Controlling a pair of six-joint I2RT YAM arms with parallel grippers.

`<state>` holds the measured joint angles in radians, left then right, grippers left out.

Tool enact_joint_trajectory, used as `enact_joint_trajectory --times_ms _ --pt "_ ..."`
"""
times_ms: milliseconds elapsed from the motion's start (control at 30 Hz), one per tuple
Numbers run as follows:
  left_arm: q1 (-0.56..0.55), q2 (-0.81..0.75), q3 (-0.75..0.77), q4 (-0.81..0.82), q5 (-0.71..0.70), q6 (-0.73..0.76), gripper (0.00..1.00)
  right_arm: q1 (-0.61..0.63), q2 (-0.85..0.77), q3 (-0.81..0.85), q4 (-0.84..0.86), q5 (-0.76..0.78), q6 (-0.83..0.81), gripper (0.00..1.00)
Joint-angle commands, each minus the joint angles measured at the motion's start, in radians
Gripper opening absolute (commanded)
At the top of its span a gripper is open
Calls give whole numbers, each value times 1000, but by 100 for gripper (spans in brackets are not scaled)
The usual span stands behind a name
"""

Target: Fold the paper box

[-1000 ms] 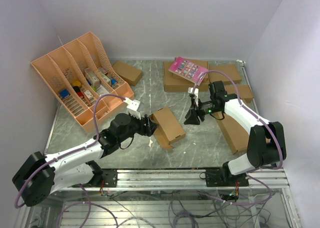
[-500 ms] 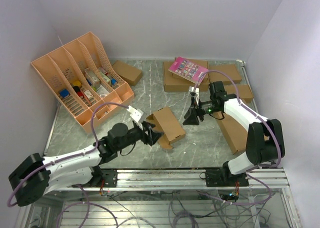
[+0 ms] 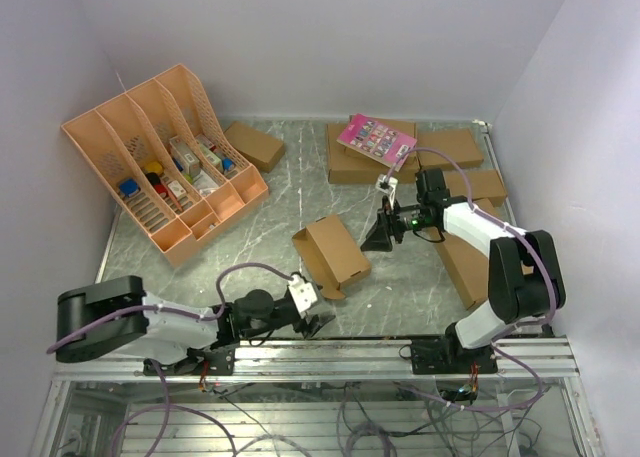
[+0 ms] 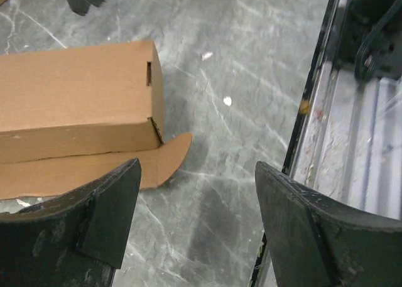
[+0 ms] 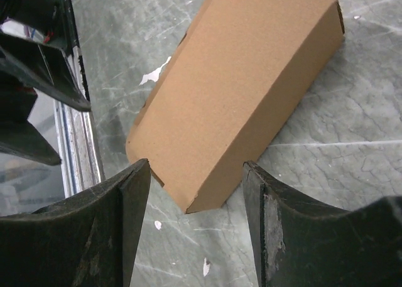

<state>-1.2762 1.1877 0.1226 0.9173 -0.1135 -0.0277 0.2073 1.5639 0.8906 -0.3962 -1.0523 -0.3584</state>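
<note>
The paper box (image 3: 333, 255) lies folded into a narrow brown oblong at the table's middle, one rounded flap (image 4: 169, 156) still spread flat on the marble. My left gripper (image 3: 319, 323) hangs low by the near rail, open, with only bare marble between its fingers (image 4: 100, 218). In the left wrist view the box (image 4: 75, 105) sits ahead and to the left of them. My right gripper (image 3: 378, 239) stands open just right of the box. In the right wrist view a corner of the box (image 5: 245, 92) lies just beyond its fingertips (image 5: 276, 224), untouched.
An orange file rack (image 3: 160, 157) holding small items fills the back left. A small brown box (image 3: 255, 145) lies beside it. A brown box with a pink card (image 3: 372, 142) and flat brown boxes (image 3: 468, 262) crowd the back right. The metal rail (image 3: 400, 352) borders the near edge.
My left arm has drawn back from the box to the near rail and lowered, its jaws a little wider. My right gripper has opened wider, staying right of the box.
</note>
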Motion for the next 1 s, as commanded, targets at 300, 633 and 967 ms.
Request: enact_joint_trajectory --times_ms 300,633,967 --pt "-29 217 105 94 -78 292 82 -5 108 -26 85 -12 118 60" --pt "-28 341 103 203 -50 263 78 -3 161 -7 63 -10 117 60" --pt "-28 424 138 215 -112 271 60 1 181 2 54 0 113 59"
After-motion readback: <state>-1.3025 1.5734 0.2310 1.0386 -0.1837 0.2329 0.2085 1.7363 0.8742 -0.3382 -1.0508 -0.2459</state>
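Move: The curved end tab of the paper box sits about 4 cm ahead of my left hand, 2 cm to its right and 7 cm below. From the same hand the side flap's middle is roughly 11 cm ahead and 3 cm left, the box body's middle some 13 cm ahead and 3 cm right, both lower. From my right hand the box body's middle is about 6 cm left, 2 cm back and 7 cm below. I sink my left hand about 5 cm towards the box's near end tab, easing a little forward and right and tipping the fingers some 15 degrees further down; late on they start to close but stay well apart. My right hand drops about 5 cm towards the box's right side, rolling slightly with its opening held. Whether either hand touches cardboard can't be seen. ##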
